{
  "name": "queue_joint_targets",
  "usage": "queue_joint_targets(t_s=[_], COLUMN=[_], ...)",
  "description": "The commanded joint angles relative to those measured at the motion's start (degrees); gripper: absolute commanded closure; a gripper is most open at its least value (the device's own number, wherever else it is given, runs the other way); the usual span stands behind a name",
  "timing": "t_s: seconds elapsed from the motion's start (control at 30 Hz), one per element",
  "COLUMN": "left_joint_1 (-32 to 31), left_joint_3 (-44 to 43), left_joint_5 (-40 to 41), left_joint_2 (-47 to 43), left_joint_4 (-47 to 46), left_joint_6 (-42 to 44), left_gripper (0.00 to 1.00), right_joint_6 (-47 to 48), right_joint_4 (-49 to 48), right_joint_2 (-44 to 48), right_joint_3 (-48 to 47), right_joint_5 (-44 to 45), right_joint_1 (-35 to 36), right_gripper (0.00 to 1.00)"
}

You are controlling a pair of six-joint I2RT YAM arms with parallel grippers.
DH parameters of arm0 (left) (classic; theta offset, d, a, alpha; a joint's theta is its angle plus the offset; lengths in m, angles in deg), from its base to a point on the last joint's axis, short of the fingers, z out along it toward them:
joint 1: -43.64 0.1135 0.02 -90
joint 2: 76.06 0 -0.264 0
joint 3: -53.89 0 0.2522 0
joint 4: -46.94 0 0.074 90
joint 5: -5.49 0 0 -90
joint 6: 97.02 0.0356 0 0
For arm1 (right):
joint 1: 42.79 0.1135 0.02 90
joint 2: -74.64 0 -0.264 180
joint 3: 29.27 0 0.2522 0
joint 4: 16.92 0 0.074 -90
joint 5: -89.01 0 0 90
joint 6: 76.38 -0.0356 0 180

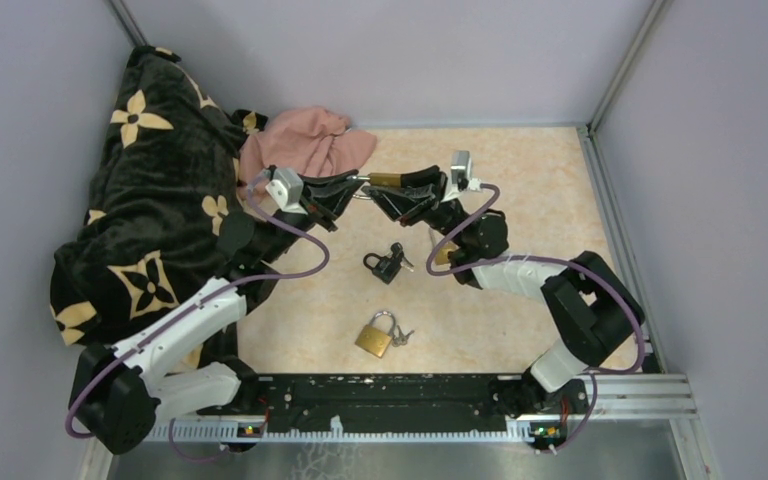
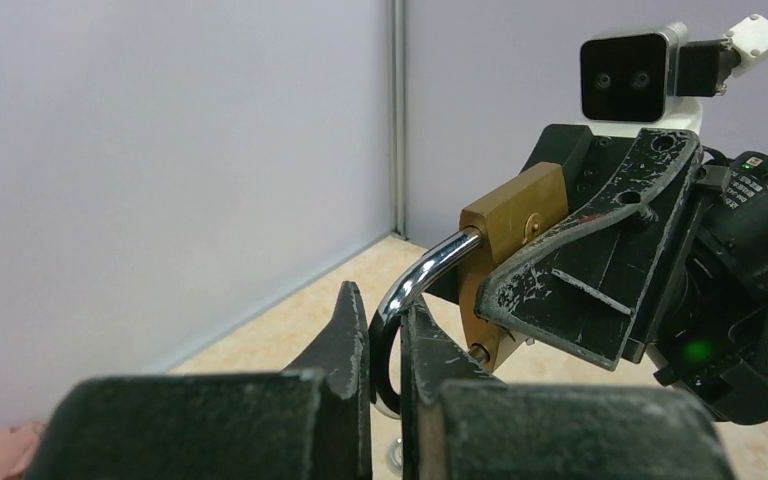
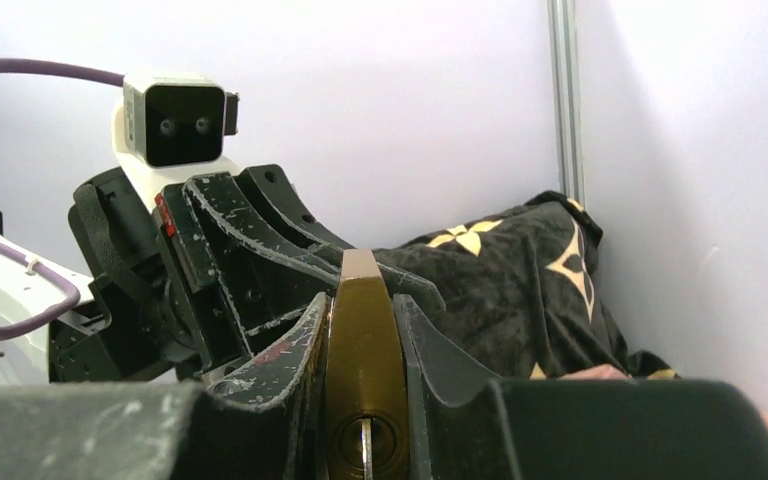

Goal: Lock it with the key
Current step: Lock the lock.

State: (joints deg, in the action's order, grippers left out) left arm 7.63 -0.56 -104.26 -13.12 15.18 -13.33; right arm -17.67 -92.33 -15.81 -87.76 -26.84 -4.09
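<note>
A brass padlock (image 1: 385,180) hangs in the air between both arms, above the table's far middle. My left gripper (image 2: 385,315) is shut on its chrome shackle (image 2: 428,272), which curves down between the two fingers. The brass body (image 2: 513,218) is pinched flat between the fingers of my right gripper (image 3: 363,300), which is shut on it. In the right wrist view the body (image 3: 363,345) faces the camera bottom-first, and a thin silver key (image 3: 364,448) sits in its keyhole. The left gripper (image 1: 350,192) and right gripper (image 1: 388,192) nearly touch tip to tip.
On the table lie a black padlock with keys (image 1: 385,263) and a second brass padlock with keys (image 1: 374,336). A black blanket with gold flowers (image 1: 150,210) and a pink cloth (image 1: 305,140) fill the far left. Grey walls (image 1: 680,180) close in on three sides.
</note>
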Motion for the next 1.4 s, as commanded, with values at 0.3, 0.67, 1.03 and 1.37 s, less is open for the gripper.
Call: queue_joint_targets(t_s=[0.3,0.67,1.03,1.37], left_joint_1=[-13.6,7.3,9.7,10.4], left_joint_3=[-0.2,0.2,8.6,11.6], left_joint_5=[-44.1,-39.1,-35.0,-35.3], left_joint_2=[1.1,-8.7,-12.6,-13.6], left_joint_4=[4.4,27.9,32.8,37.8], left_joint_6=[-5.6,2.3,1.8,5.7], left_gripper=[1.0,1.0,1.0,1.0], right_joint_6=[6.2,16.1,11.8,7.6], right_joint_4=[29.5,48.2,48.3,42.1], right_joint_2=[-2.7,9.9,8.0,5.2], right_joint_3=[-7.4,-1.4,5.8,7.9], right_joint_5=[-2.7,-6.1,-13.1,-21.3], right_joint_1=[5.0,4.7,7.0,6.9], right_gripper=[1.0,1.0,0.91,0.48])
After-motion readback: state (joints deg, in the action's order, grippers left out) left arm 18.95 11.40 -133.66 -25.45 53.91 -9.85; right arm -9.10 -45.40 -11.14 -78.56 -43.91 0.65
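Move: The left fingers are shut on the closed shackle of the held brass padlock, and its body lies about 4 cm to this hand's right, between the right fingers. The bare table patch below is roughly 8 cm back, 2 cm right and 36 cm down. On the table, the black padlock lies about 2 cm back and 3 cm right, the brass padlock with keys about 15 cm back and 2 cm right. From the right hand, that patch is 8 cm back, 2 cm left, 36 cm down. Still gripping one brass padlock between them, left on the shackle and right on the body, both hands first rise together about 3.5 cm, then swing down some 20 cm and back about 8 cm towards the bare table between the black padlock and the one with keys, drifting a little left. On the way both wrists tip their fingers downward, the right by some 40 degrees, and at the very end the right fingers open to about twice their gap around the body while the left keeps its pinch on the shackle. ##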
